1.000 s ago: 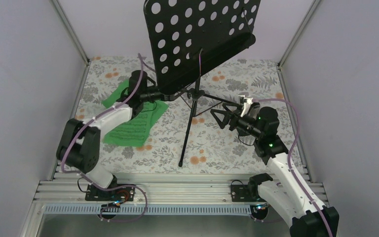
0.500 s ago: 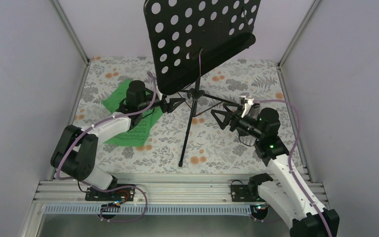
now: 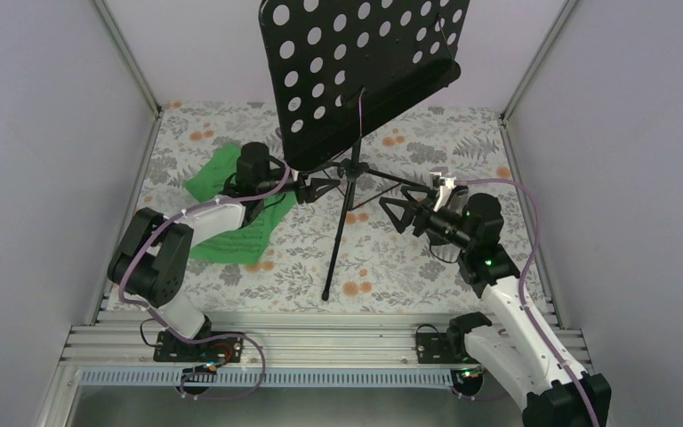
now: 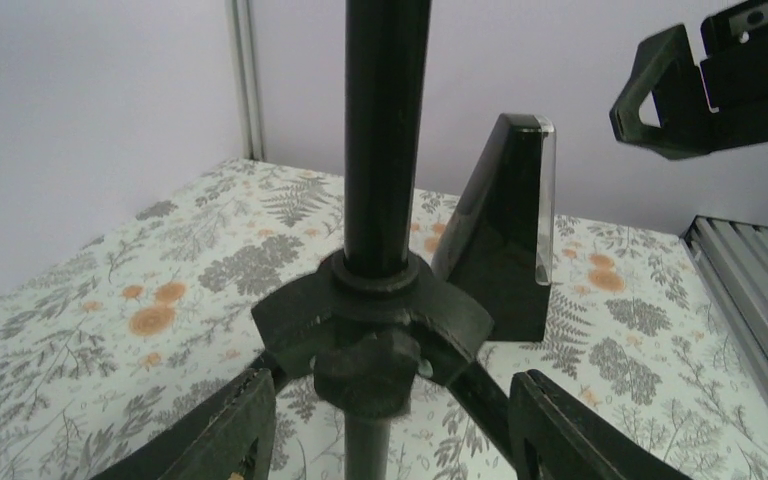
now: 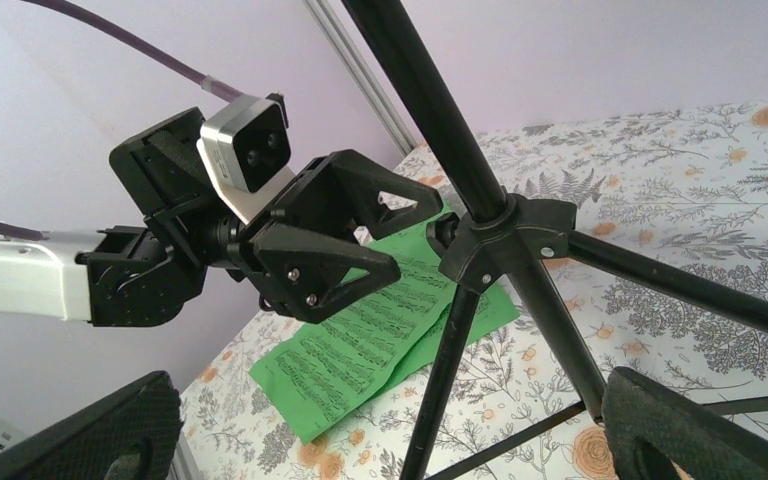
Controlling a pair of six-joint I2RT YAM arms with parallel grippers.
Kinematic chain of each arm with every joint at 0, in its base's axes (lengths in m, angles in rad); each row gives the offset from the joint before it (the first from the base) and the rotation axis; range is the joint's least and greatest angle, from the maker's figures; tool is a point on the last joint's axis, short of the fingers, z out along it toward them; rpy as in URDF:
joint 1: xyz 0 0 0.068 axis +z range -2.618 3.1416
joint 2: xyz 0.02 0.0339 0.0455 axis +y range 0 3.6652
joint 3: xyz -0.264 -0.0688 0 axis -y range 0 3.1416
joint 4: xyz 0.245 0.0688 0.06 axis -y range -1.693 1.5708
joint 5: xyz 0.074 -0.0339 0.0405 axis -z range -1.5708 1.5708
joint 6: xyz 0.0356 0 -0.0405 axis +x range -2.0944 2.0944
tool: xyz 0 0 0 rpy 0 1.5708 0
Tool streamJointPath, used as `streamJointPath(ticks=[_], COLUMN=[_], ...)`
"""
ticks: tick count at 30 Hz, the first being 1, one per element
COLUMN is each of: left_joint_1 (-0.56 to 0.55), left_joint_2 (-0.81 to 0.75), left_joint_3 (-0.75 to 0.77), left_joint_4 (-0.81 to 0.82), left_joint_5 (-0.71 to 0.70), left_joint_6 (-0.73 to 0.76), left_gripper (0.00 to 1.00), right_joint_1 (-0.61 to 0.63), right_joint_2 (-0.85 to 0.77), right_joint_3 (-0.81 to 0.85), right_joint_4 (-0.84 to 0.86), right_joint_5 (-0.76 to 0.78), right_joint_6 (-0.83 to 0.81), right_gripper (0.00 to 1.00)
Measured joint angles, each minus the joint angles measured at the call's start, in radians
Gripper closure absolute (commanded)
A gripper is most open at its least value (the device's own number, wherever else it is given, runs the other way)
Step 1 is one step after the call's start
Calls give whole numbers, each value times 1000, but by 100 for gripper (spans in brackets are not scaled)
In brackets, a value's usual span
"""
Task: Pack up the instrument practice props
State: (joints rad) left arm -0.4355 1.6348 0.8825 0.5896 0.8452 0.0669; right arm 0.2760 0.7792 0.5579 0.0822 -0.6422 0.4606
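Note:
The black music stand (image 3: 356, 71) stands mid-table, its hole-punched desk high above its tripod legs. In the left wrist view its pole (image 4: 385, 130) rises from the leg hub (image 4: 370, 310). My left gripper (image 3: 320, 187) is open, one jaw on each side of the hub's knob, with gaps on both sides. Green music sheets (image 3: 227, 236) lie flat on the cloth under my left arm. The dark pyramid metronome (image 4: 505, 230) stands just beyond the pole. My right gripper (image 3: 394, 212) hovers open to the right of the stand, facing the hub (image 5: 495, 240), holding nothing.
Three tripod legs splay over the floral cloth (image 3: 409, 267); one reaches toward the near edge (image 3: 327, 294). Grey walls close in the left, right and back. An aluminium rail (image 3: 320, 342) with both arm bases runs along the near edge.
My left gripper has turned and shifted slightly beside the stand's hub, its jaws narrowing. The right arm has stayed still.

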Motion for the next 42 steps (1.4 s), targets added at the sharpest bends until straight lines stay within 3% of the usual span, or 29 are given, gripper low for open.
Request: streamJointPath(ticks=[7, 15, 19, 24, 27, 39, 42], left_joint_1=[-26, -33, -33, -40, -45, -45, -45], left_joint_2=[37, 53, 59, 74, 81, 98, 98], left_joint_3=[55, 77, 77, 77, 77, 88, 88], left_joint_4=[3, 2, 13, 16, 16, 30, 30], left_joint_5=[5, -13, -15, -17, -18, -22, -23], left_joint_6=[-4, -14, -39, -59, -76, -195, -268], left_gripper=[49, 69, 67, 54, 54, 82, 85], right_joint_1=[0, 0, 1, 5, 5, 5, 5], right_joint_2=[3, 4, 4, 3, 3, 3, 3], right_joint_3=[0, 0, 0, 0, -1, -9, -11], right_joint_4=[0, -1, -1, -1, -1, -1, -2], right_joint_5=[0, 0, 0, 0, 0, 0, 0], right_joint_6=[0, 0, 0, 0, 0, 0, 0], right_gripper=[0, 0, 0, 1, 0, 0, 0])
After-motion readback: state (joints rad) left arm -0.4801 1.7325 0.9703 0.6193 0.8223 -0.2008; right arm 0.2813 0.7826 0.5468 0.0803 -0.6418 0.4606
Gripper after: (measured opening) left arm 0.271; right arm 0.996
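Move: The clamp knob on the stand's hub lies about 3 cm to the right of the left hand's half-open fingers and 2 cm ahead, at their height. The hub lies some 5 cm right and 3 cm ahead, about level too. The metronome stands about 24 cm right, 6 cm back and 13 cm lower; the green sheets lie 21 cm left, 4 cm back and 22 cm below. From the right hand the knob is roughly 10 cm left, 8 cm ahead and 5 cm lower. The left hand slides about 2.5 cm to its right and a good centimetre forward, in to the knob on the stand's hub, its half-open fingers narrowing, easing open a little, then closing further until the tips sit on either side of the knob and seem to pinch it. Once there, it hardly travels but rolls about its pointing axis by some 15 degrees, its top going forward (counter-clockwise looking along the fingers), to turn the knob. ##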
